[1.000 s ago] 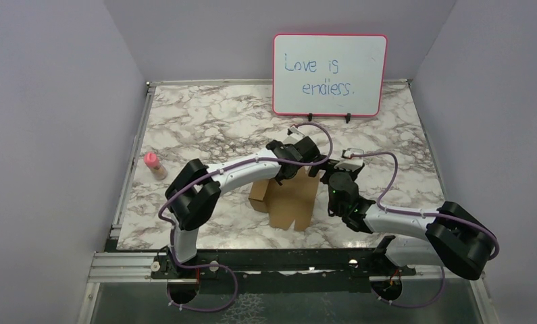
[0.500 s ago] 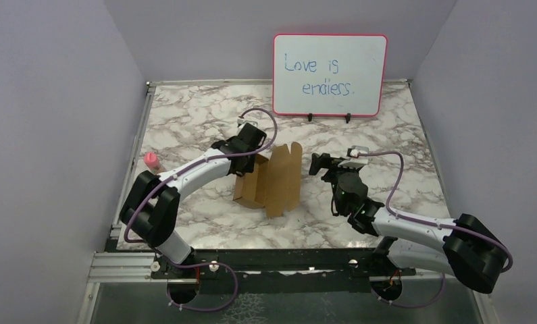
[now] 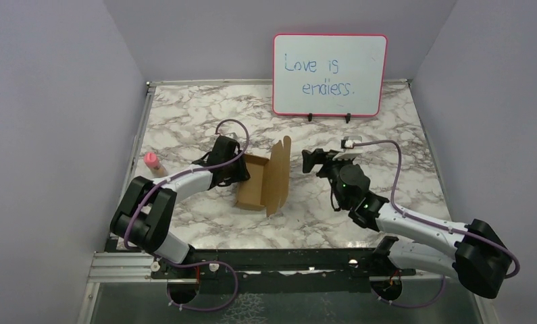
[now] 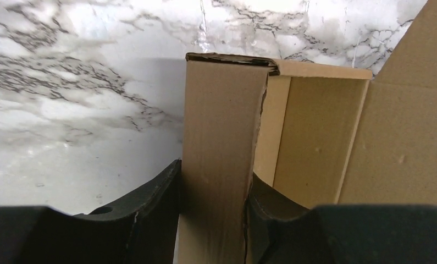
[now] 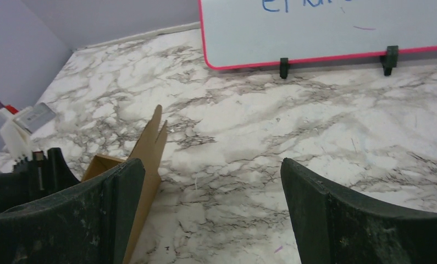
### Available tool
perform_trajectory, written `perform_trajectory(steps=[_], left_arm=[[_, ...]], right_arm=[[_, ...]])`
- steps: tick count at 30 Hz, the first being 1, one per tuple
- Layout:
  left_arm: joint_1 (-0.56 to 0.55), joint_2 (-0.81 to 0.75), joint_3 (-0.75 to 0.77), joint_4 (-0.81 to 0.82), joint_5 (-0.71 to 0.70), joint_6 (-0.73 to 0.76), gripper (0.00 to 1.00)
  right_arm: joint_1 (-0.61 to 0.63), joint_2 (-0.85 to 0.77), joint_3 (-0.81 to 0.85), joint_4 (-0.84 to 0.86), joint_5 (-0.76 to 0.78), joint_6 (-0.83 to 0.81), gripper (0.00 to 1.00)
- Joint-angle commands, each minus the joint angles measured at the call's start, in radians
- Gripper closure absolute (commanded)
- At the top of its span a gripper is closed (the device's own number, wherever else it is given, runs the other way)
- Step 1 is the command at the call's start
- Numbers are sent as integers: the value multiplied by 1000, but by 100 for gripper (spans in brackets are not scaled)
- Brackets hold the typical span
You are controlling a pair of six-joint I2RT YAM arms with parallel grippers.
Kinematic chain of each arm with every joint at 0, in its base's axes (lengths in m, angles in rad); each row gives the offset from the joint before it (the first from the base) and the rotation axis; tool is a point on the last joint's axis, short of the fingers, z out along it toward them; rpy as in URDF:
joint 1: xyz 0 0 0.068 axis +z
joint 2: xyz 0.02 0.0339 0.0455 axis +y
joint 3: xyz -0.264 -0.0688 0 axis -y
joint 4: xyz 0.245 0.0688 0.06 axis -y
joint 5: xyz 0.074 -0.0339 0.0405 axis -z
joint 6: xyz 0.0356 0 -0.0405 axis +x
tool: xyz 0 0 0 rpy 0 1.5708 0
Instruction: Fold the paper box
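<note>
The paper box (image 3: 254,186) is brown cardboard, partly formed, with its open tray facing up and its lid flap (image 3: 277,175) standing upright on the right side. My left gripper (image 3: 240,173) is partly open around the box's left side wall (image 4: 219,159), one finger outside and one inside the tray. In the left wrist view the left gripper (image 4: 213,190) straddles that wall, and the tray's inner walls show to the right. My right gripper (image 3: 308,162) hangs open just right of the lid flap (image 5: 149,144), holding nothing. In its own view the right gripper (image 5: 213,170) frames bare marble.
A pink-framed whiteboard (image 3: 329,66) stands at the back of the marble table (image 3: 205,115). A small pink-capped bottle (image 3: 153,164) sits near the left edge, behind the left arm. Purple walls close in on both sides.
The left arm has swung left, taking the box with it. The lid flap now stands more upright. The right gripper has stayed open near the flap's right side.
</note>
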Motion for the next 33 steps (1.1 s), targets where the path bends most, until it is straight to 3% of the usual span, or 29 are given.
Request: perform_trajectory(steps=[1,11,18,23,33], left_arm=[[18,-9,-67,189,128,-111,57],[32,-99,-117,164,41,-100,32],[70,-189,-177,111,-24,-75,28],[73,-252,-187,72,-37,-52,25],[70,-283,-252,178,167,-129,26]], right_arm=[[2,14,89,-127,-122,-17,0],[2,126,376,-482,-274,-5,0],[3,243,553,-698,-353,49,0],[3,286,588,-720,-423,78,0],[5,286,625,-766,-463,59,0]])
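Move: The left hand already holds the box's left side wall between its fingers. That wall's middle is only about 2 cm back and 1 cm below the hand, the tray's middle some 4 cm right and 2 cm back, and the raised lid panel about 10 cm right and 2 cm back. From the open right hand, the panel's middle lies roughly 13 cm left, 2 cm back and 12 cm below; the tray's middle is some 20 cm left, 2 cm back and 16 cm lower. The left fingers let go of the box's side wall, opening wide while the hand dips slightly, then lifts and eases left by 2 to 3 cm, drawing back a little at the end. Meanwhile the right hand, fingers still wide open, sweeps about 10 cm left towards the raised lid panel, first rising, then sinking, as it swings counter-clockwise and tips some 25 degrees down. ##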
